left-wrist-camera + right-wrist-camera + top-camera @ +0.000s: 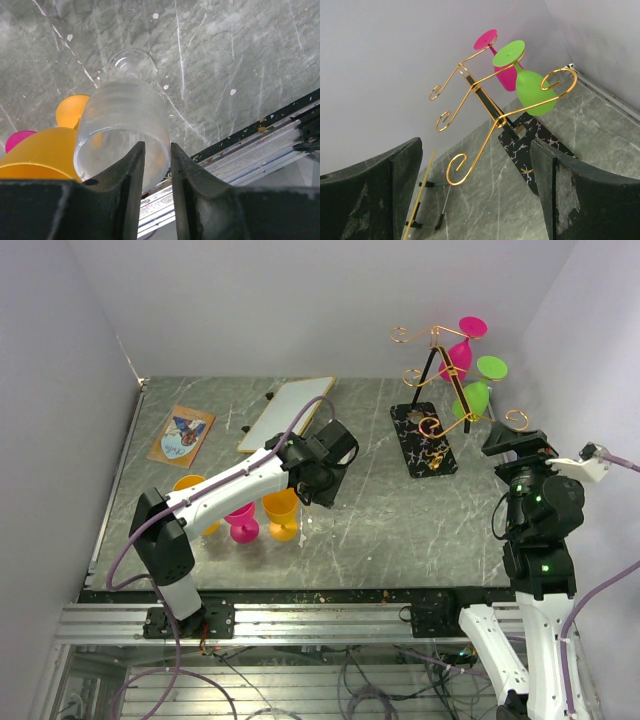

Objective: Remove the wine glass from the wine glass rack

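Observation:
The wine glass rack (436, 368) stands at the back right on its black veined base (425, 440). A pink wine glass (458, 355) and a green wine glass (475, 395) hang from it, feet up. My right gripper (515, 445) is open just right of the rack, and nothing is between its fingers. From the right wrist, the rack (485, 100), the green glass (532, 90) and the pink glass (505, 72) lie ahead of the right gripper (476, 145). My left gripper (157, 145) straddles the rim of a clear glass (122, 120) standing on the table, jaws parted wider than the rim wall.
Two orange glasses (282, 512) (190, 490) and a pink one (242, 523) stand under the left arm. A gold-framed white board (285, 412) and a picture card (182, 435) lie at the back left. Walls close in behind and to the right.

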Robot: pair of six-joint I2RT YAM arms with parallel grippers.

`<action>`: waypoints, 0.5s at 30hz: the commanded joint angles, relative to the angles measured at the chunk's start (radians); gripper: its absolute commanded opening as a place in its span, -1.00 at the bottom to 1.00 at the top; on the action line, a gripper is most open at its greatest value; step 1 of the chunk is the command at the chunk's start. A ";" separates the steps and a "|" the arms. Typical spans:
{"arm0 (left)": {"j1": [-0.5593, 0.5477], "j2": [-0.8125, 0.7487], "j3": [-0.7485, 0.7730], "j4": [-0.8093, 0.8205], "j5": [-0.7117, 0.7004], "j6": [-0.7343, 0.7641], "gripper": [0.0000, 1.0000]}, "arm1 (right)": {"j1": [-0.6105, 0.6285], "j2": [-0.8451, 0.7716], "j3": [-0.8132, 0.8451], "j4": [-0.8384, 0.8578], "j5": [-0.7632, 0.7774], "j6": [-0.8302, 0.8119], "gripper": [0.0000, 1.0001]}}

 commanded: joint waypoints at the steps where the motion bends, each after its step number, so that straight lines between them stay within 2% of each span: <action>1: -0.006 -0.038 0.022 -0.001 -0.047 0.017 -0.21 | 0.003 0.004 0.005 -0.006 0.013 -0.005 0.75; 6: -0.005 -0.092 0.014 0.068 -0.065 0.035 0.03 | 0.003 0.011 0.013 -0.012 0.014 -0.009 0.75; 15: -0.004 -0.229 0.028 0.207 -0.142 0.100 0.21 | 0.002 0.028 0.033 -0.058 0.017 -0.023 0.75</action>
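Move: My left fingers are already loosely astride the rim of the upright clear wine glass. Its middle is about 2 cm left of my left hand, 2 cm ahead and 6 cm below. At the same height, the nearest orange glass stands about 10 cm to the left and 1 cm ahead, with the pink one some 18 cm left and level with the hand. From my right hand, the clear glass is about 34 cm left, 2 cm back and 28 cm down. I keep spreading my left fingers to let the clear glass's rim come free between them, edging forward a little, then lift the hand about 6 cm, straight up for the most part and gathering speed. As it rises, I tip the wrist some 15 degrees so the fingertips swing forward and to the right. ##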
